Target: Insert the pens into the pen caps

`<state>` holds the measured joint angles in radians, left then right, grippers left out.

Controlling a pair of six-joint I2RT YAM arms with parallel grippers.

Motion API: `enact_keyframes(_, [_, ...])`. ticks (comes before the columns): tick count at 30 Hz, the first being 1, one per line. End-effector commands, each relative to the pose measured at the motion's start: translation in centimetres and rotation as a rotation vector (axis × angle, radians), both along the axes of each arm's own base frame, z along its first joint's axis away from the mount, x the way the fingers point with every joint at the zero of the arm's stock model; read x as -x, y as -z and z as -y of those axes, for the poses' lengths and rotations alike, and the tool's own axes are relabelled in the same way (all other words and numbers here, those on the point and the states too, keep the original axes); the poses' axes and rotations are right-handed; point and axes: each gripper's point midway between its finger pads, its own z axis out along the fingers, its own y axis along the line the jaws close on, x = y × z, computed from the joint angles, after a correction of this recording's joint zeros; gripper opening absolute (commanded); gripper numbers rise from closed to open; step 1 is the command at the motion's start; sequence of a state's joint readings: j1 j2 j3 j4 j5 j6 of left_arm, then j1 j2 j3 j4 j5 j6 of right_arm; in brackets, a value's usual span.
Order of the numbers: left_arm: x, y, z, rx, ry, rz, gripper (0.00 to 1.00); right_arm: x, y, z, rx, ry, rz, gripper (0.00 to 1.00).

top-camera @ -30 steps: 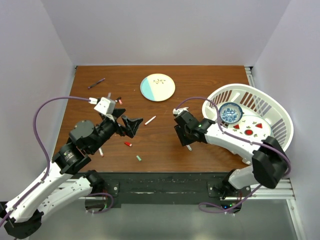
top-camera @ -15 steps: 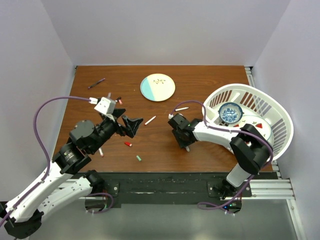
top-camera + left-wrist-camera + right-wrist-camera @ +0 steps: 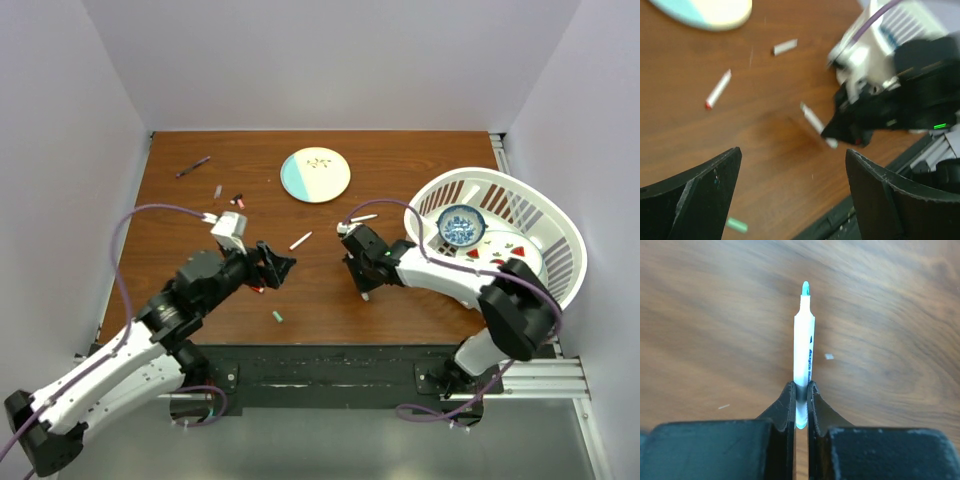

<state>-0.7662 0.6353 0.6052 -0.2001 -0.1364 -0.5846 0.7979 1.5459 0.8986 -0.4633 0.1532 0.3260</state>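
Note:
My right gripper (image 3: 800, 390) is shut on a white pen (image 3: 804, 340) with a green tip that points away from the wrist, low over the wood. From above, the right gripper (image 3: 362, 282) sits right of the table's middle. My left gripper (image 3: 277, 266) is open and empty, facing the right one across a short gap. Between the left gripper's (image 3: 792, 190) wide jaws I see bare wood, with the held pen (image 3: 815, 120) beyond. Loose pens lie at centre (image 3: 300, 240), near the basket (image 3: 364, 217) and far left, a dark purple pen (image 3: 193, 166). A green cap (image 3: 277, 316) lies near the front edge.
A round plate (image 3: 315, 175) lies at the back centre. A white basket (image 3: 560, 240) with a blue bowl (image 3: 460, 226) fills the right side. A red-and-black cap (image 3: 238, 201) and a small grey piece (image 3: 217, 190) lie at the back left.
My right gripper has closed on the green-tipped pen. The left arm has lowered and turned its open gripper.

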Motion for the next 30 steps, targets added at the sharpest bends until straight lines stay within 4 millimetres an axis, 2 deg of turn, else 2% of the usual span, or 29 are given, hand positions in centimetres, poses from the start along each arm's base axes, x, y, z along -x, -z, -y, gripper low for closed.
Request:
enact_keyframes(1, [0.4, 3.2, 3.1, 0.127, 0.064, -0.153, 0.88, -0.5, -6.2, -5.3, -0.356, -0.032, 0.11, 0.0])
enact_keyframes(3, [-0.1, 4.4, 4.0, 0.104, 0.075, -0.185, 0.88, 0.3, -7.9, -6.1, -0.474, -0.036, 0.124, 0.0])
enact_keyframes(4, [-0.6, 3.5, 4.5, 0.125, 0.08, -0.163, 0.87, 0.5, -9.3, -7.3, -0.562, -0.068, 0.134, 0.0])
enact_keyframes(5, [-1.0, 4.1, 4.9, 0.109, 0.078, -0.178, 0.87, 1.1, -9.3, -7.4, -0.594, -0.075, 0.127, 0.0])
enact_keyframes(7, [-1.2, 3.3, 6.0, 0.133, 0.12, -0.164, 0.86, 1.7, -11.6, -8.3, -0.703, -0.093, 0.146, 0.0])
enact_keyframes(8, [-1.3, 3.8, 6.5, 0.131, 0.132, -0.179, 0.85, 2.1, -11.5, -8.2, -0.714, -0.092, 0.139, 0.0])
enact_keyframes(9, [-1.5, 3.1, 7.0, 0.153, 0.15, -0.159, 0.85, 2.3, -12.4, -8.2, -0.746, -0.085, 0.148, 0.0])
enact_keyframes(13, [-1.6, 3.2, 8.2, 0.18, 0.187, -0.158, 0.84, 3.2, -13.9, -8.4, -0.812, -0.109, 0.155, 0.0])
enact_keyframes(21, [-2.0, 2.3, 9.8, 0.234, 0.247, -0.118, 0.77, 4.4, -14.9, -8.9, -0.862, -0.149, 0.135, 0.0])
enact_keyframes(23, [-2.0, 2.4, 10.1, 0.228, 0.26, -0.116, 0.7, 4.5, -14.9, -8.9, -0.862, -0.15, 0.129, 0.0])
enact_keyframes(26, [-1.7, 2.3, 10.5, 0.23, 0.293, -0.107, 0.53, 4.8, -15.0, -9.0, -0.874, -0.16, 0.124, 0.0])
enact_keyframes(27, [-1.7, 2.3, 10.6, 0.231, 0.3, -0.105, 0.43, 5.0, -14.9, -9.0, -0.877, -0.163, 0.119, 0.0])
enact_keyframes(29, [-1.4, 2.2, 10.7, 0.237, 0.314, -0.103, 0.32, 5.2, -15.0, -9.1, -0.887, -0.177, 0.118, 0.0])
enact_keyframes(30, [-1.3, 2.1, 10.7, 0.239, 0.325, -0.101, 0.21, 5.3, -15.1, -9.1, -0.891, -0.18, 0.118, 0.0])
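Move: The green-tipped pen, pinched near its tail in the right hand, has its middle about 17 cm right, 4 cm ahead and 19 cm below the open left hand. From the right hand, the left gripper waits 19 cm left, 2 cm back and 19 cm up. On the table, the red-ended pen lies 13 cm ahead and 19 cm left of the right hand, the green cap 11 cm back and 26 cm left, both 3 cm lower. Right hand lifts its pinched pen some 14 cm and leftward; left hand comes right and down, closing around it. ##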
